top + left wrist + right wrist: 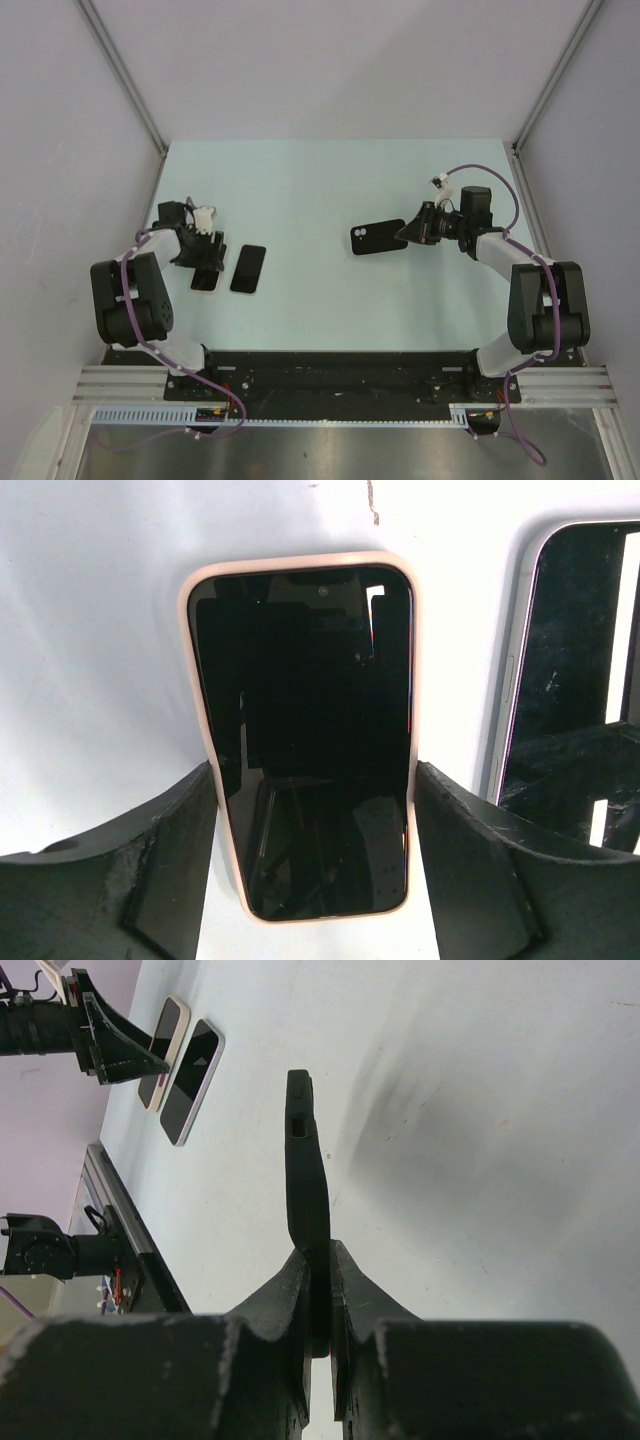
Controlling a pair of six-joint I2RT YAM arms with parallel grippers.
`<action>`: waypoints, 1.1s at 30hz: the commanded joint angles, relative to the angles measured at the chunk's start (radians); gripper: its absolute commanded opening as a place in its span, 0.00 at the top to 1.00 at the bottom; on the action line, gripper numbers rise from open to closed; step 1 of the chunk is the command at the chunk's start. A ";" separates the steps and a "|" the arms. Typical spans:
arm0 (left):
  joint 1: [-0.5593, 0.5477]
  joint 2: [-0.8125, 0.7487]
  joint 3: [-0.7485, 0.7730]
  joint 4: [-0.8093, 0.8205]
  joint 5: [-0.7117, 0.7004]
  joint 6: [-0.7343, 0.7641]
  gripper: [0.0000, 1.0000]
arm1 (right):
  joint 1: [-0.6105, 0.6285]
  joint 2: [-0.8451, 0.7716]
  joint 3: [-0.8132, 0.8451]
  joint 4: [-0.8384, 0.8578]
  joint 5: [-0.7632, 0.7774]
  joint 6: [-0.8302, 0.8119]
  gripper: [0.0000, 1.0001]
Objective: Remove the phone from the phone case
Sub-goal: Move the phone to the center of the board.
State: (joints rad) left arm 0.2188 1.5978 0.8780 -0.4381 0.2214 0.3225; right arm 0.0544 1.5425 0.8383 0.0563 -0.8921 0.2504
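A phone [310, 680] with a dark screen lies face up in a pale pink phone case [300, 563] at the table's left. My left gripper [315, 772] straddles its lower half, and both fingertips [200, 800] touch the case's long sides. From above, that gripper [205, 260] covers the upper end of the cased phone [205, 281]. My right gripper [320, 1260] is shut on the edge of an empty black case [305, 1160]. It holds that black case [375, 238] clear of the table surface at centre right.
A second phone [570, 680] with a light lilac edge and no case lies face up just right of the cased one [248, 268]. Grey walls enclose the table on three sides. A metal rail [340, 405] runs along the near edge.
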 commanded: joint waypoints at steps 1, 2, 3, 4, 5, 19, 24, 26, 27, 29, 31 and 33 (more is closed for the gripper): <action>0.011 0.047 0.016 -0.019 0.049 0.004 0.45 | 0.005 -0.038 0.021 0.014 -0.022 -0.016 1.00; 0.013 0.054 0.022 -0.021 0.050 0.004 0.49 | 0.007 -0.039 0.021 0.014 -0.022 -0.016 1.00; 0.010 0.057 0.027 -0.021 0.052 0.003 0.51 | 0.007 -0.041 0.021 0.013 -0.022 -0.017 1.00; 0.011 0.059 0.032 -0.021 0.053 -0.002 0.51 | 0.007 -0.039 0.021 0.014 -0.021 -0.017 1.00; 0.011 0.063 0.038 -0.021 0.053 -0.005 0.51 | 0.007 -0.041 0.021 0.014 -0.021 -0.016 1.00; -0.015 0.267 0.291 -0.019 -0.017 -0.132 0.52 | 0.004 -0.041 0.022 0.011 -0.016 -0.020 1.00; -0.076 0.309 0.378 -0.019 -0.077 -0.137 0.51 | 0.005 -0.036 0.022 0.013 -0.018 -0.019 1.00; -0.097 0.332 0.424 -0.021 -0.102 -0.138 0.51 | 0.007 -0.035 0.021 0.014 -0.018 -0.020 1.00; -0.114 0.341 0.443 -0.019 -0.114 -0.151 0.51 | 0.009 -0.035 0.021 0.014 -0.018 -0.020 1.00; -0.134 0.367 0.510 -0.021 -0.129 -0.161 0.51 | 0.009 -0.036 0.022 0.014 -0.016 -0.020 1.00; -0.165 0.398 0.556 -0.024 -0.162 -0.169 0.51 | 0.009 -0.036 0.021 0.014 -0.016 -0.020 1.00; -0.197 0.436 0.627 -0.031 -0.174 -0.178 0.51 | 0.007 -0.041 0.021 0.013 -0.018 -0.020 1.00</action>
State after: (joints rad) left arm 0.0910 1.9785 1.3727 -0.5125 0.0822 0.1959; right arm 0.0570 1.5425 0.8383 0.0563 -0.8951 0.2485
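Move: My left hand already grips the pink-edged phone by its long sides, low over the board. The board's centre lies about 33 cm to its right and some 10 cm ahead. The other phone is about 11 cm to its right, level with it. The black case in my right hand hangs about 46 cm right, 6 cm ahead and roughly 10 cm higher. From my right hand the centre is some 19 cm left, 4 cm ahead and 12 cm below. Keeping the phone pinched between both fingers, my left hand takes it forward up the left side of the board, about 12 cm, away from the other phone. It starts slowly, then speeds up, staying low with barely half a centimetre of rise; after a slight drift left it begins to bend right. ##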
